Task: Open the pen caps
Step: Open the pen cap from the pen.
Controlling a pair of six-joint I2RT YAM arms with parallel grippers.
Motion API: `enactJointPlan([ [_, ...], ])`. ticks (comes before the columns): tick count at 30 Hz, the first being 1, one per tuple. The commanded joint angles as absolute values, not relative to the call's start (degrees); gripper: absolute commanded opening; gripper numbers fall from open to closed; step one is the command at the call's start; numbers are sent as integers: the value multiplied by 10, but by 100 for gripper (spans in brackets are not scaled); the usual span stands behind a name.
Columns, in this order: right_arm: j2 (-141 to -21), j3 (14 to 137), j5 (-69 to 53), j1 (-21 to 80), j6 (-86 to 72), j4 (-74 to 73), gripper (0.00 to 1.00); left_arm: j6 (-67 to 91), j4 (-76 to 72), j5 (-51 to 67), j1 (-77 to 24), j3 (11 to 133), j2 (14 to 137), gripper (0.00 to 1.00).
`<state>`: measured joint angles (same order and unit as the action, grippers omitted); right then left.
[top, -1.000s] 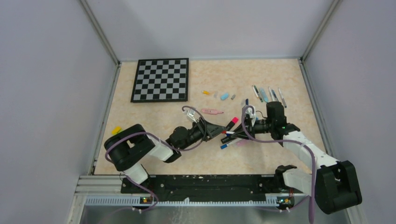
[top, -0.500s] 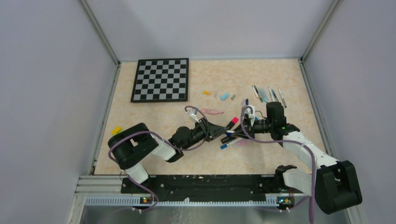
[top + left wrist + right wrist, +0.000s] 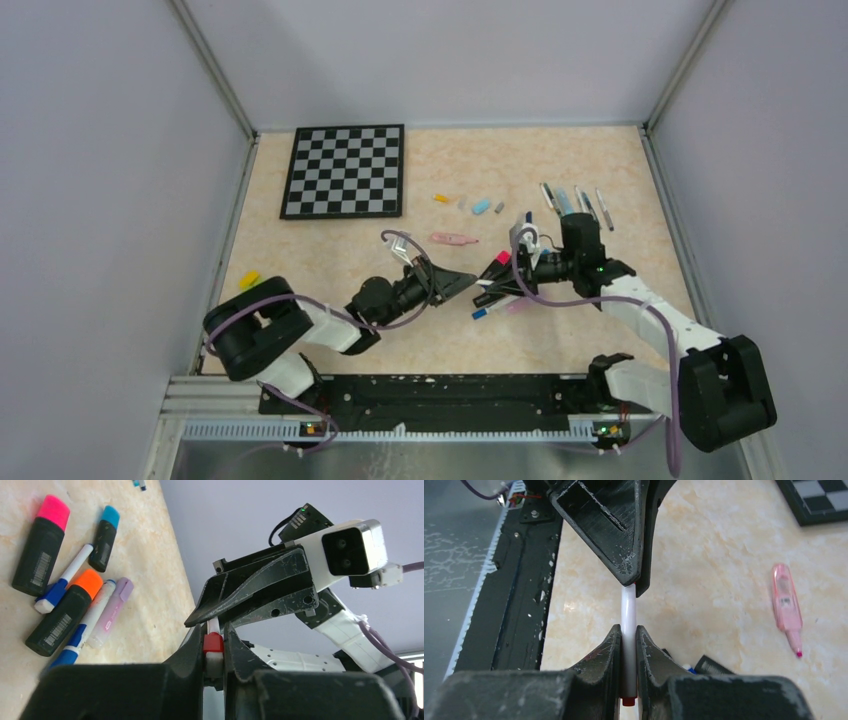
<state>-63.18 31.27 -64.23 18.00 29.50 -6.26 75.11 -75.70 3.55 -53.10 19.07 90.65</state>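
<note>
A thin white pen (image 3: 628, 611) is held in the air between my two grippers. The left gripper (image 3: 214, 630) is shut on its red cap (image 3: 213, 643). My right gripper (image 3: 628, 630) is shut on the white barrel, and a red end shows below its fingers. In the top view the left gripper (image 3: 462, 281) and right gripper (image 3: 489, 283) meet tip to tip above a pile of capped pens. That pile holds markers with pink (image 3: 52, 510), light blue (image 3: 110, 516) and orange (image 3: 91, 578) caps, a lilac-capped pen (image 3: 125, 586) and blue-capped pens (image 3: 50, 596).
A checkerboard (image 3: 345, 170) lies at the back left. Loose yellow (image 3: 441, 198), light blue (image 3: 481, 206) and grey (image 3: 499, 208) caps sit mid-back, with a row of thin pens (image 3: 575, 203) to their right. A pink pen (image 3: 787, 600) lies nearby. A yellow block (image 3: 249, 279) sits at the left edge.
The left jaws have closed onto the red cap. The left arm's elbow has swung leftward, and the right gripper has shifted slightly left with the pen.
</note>
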Motion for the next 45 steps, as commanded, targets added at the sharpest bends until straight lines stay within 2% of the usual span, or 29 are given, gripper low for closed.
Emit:
enactJointPlan([
  [1,-639,329,-633,169,302,-112,0,720,-769,-109,-473,136,791,0],
  [6,-640,330,-635,168,296,-109,0,718,-723,-162,-469,114,725,0],
  [13,-638,329,-645,169,307,-114,0,756,-789,-181,-468,82,725,0],
  [19,-635,329,-625,167,299,-103,0,740,-789,-163,-461,90,727,0],
  [30,-626,312,-492,85,162,17,0,605,-583,48,-426,167,739,3],
  [39,-683,354,-373,30,192,-22,0,463,-359,50,-426,246,730,11],
  [45,-772,440,-316,12,262,-117,1,424,-314,60,-409,278,772,11],
])
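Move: The left gripper holds the red cap; the middle of the white marker body sits about 4 cm to its right, 1 cm back and roughly level. The pink-capped highlighter lies on the table some 8 cm ahead of the left hand, 6 cm right and 15 cm below, the orange-capped one 2 cm ahead and 7 cm right. From the right hand, which grips the body's rear, the cap is about 6 cm left and 1 cm ahead, slightly lower; the blue-capped highlighter stands 8 cm ahead, 11 cm right, far below. Keep both grips and pull the left gripper left and up off the marker, the right being dragged about 2 cm along before it eases back; carry the cap on left and forward, then back right a little and down, rolling 30 degrees. Swing the right gripper with the bare marker some 16 cm forward-right and down, over towards the blue-capped highlighter, turning clockwise. ##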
